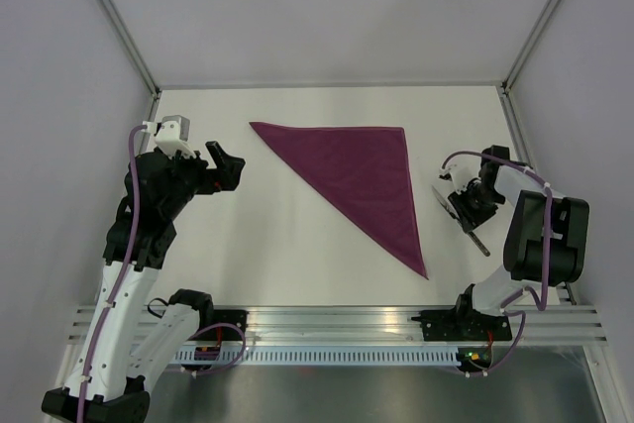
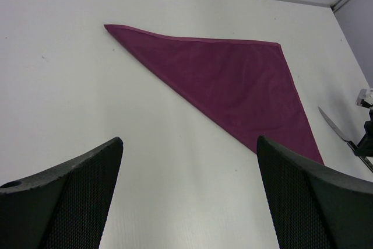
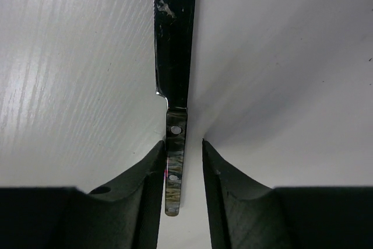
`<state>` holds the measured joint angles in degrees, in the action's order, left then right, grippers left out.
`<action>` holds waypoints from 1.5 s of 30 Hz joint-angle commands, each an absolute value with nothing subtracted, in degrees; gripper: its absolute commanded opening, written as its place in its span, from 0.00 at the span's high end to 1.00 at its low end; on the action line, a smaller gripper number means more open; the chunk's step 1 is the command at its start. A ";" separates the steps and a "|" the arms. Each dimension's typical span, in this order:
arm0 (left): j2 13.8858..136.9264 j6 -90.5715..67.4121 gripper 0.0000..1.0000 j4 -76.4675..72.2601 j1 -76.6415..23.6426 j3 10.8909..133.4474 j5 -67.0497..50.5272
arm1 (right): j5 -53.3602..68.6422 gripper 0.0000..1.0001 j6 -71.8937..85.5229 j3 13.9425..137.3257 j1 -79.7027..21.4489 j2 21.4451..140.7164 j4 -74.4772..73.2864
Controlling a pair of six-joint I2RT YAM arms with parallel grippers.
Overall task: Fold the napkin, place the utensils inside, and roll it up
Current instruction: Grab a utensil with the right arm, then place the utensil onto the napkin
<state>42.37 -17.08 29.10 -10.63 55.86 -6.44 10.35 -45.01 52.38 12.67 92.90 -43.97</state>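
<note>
The napkin (image 1: 362,175) (image 2: 233,86) lies flat on the white table, folded into a purple-magenta triangle with its long edge running from far left to near right. The knife (image 1: 481,244) (image 3: 175,56) lies to its right, blade (image 2: 332,123) pointing away. My right gripper (image 1: 474,207) (image 3: 182,144) is down over the dark handle, open, with a finger on each side. The left finger touches the handle and a gap shows at the right finger. My left gripper (image 1: 226,167) (image 2: 189,141) hovers wide open left of the napkin, with nothing between its fingers.
White walls with metal corner posts (image 1: 119,27) close in the table on three sides. A metal rail (image 1: 337,324) carrying both arm bases runs along the near edge.
</note>
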 commanded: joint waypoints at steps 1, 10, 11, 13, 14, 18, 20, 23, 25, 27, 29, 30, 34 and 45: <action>42.45 -15.73 0.00 28.74 -10.63 55.63 -7.65 | 7.48 0.63 -44.39 49.84 11.60 94.83 -39.82; 42.54 -15.65 0.00 28.74 -10.63 55.63 -7.65 | 7.82 0.99 -43.07 51.23 11.60 96.15 -39.28; 42.54 -15.73 0.00 28.74 -10.63 55.63 -7.65 | 9.04 1.00 -42.89 52.63 11.51 95.98 -40.51; 42.54 -15.73 0.00 28.65 -10.63 55.63 -7.65 | 10.28 0.99 -42.02 55.61 11.51 95.80 -42.79; 42.63 -15.73 0.00 28.74 -10.72 55.55 -7.56 | 10.89 0.99 -41.66 56.77 11.60 95.54 -43.50; 42.71 -15.64 0.00 28.74 -10.64 55.55 -7.47 | 14.84 1.00 -39.91 62.30 11.51 94.84 -47.45; 42.72 -15.64 0.00 28.74 -10.63 55.55 -7.30 | 15.90 1.00 -38.59 64.93 11.16 94.14 -49.13; 43.15 -15.64 0.00 28.74 -10.63 55.63 -7.30 | 16.70 1.00 -36.49 67.31 9.59 92.73 -49.83; 43.42 -15.64 0.00 28.74 -10.63 55.55 -7.29 | 16.87 1.00 -35.16 68.46 8.18 92.03 -49.83; 43.59 -15.64 0.00 28.74 -10.64 55.55 -7.21 | 16.70 1.00 -32.71 70.22 5.46 91.76 -49.48; 43.68 -15.64 0.00 28.65 -10.63 55.55 -6.94 | 16.26 1.00 -30.86 72.15 2.12 92.19 -49.04; 43.94 -15.64 0.00 28.57 -10.63 55.55 -6.86 | 16.09 1.00 -28.76 72.77 0.89 92.55 -48.69; 44.56 -15.56 0.00 28.30 -10.63 55.37 -6.59 | 14.86 1.00 -22.86 78.03 -6.57 96.58 -47.99; 45.00 -15.38 0.00 28.12 -10.72 54.93 -4.31 | 10.91 1.00 -10.82 93.42 -24.16 111.61 -48.34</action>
<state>44.99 -17.08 29.06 -10.63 55.31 -5.74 14.39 -16.69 89.19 -20.49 109.45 -47.53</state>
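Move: The knife lies flat right at my right hand, at fingertip height: its handle is already between my half-open pads, and its middle is about 2 cm ahead and 1 cm to the left. The folded napkin's middle is some 25 cm to the left and 14 cm farther out, also at table level. From my idle left hand the knife is roughly 50 cm to the right, about level fore and aft, and 30 cm below. I shut my right fingers on the knife's handle just behind the blade, hardly shifting, then lift about 9 cm while reaching forward. From there I swing about 23 cm left, still easing forward, to carry the knife over the napkin, sinking slightly at the end. The wrist rolls some 10 degrees, its left side rising, as I keep the pinch. ##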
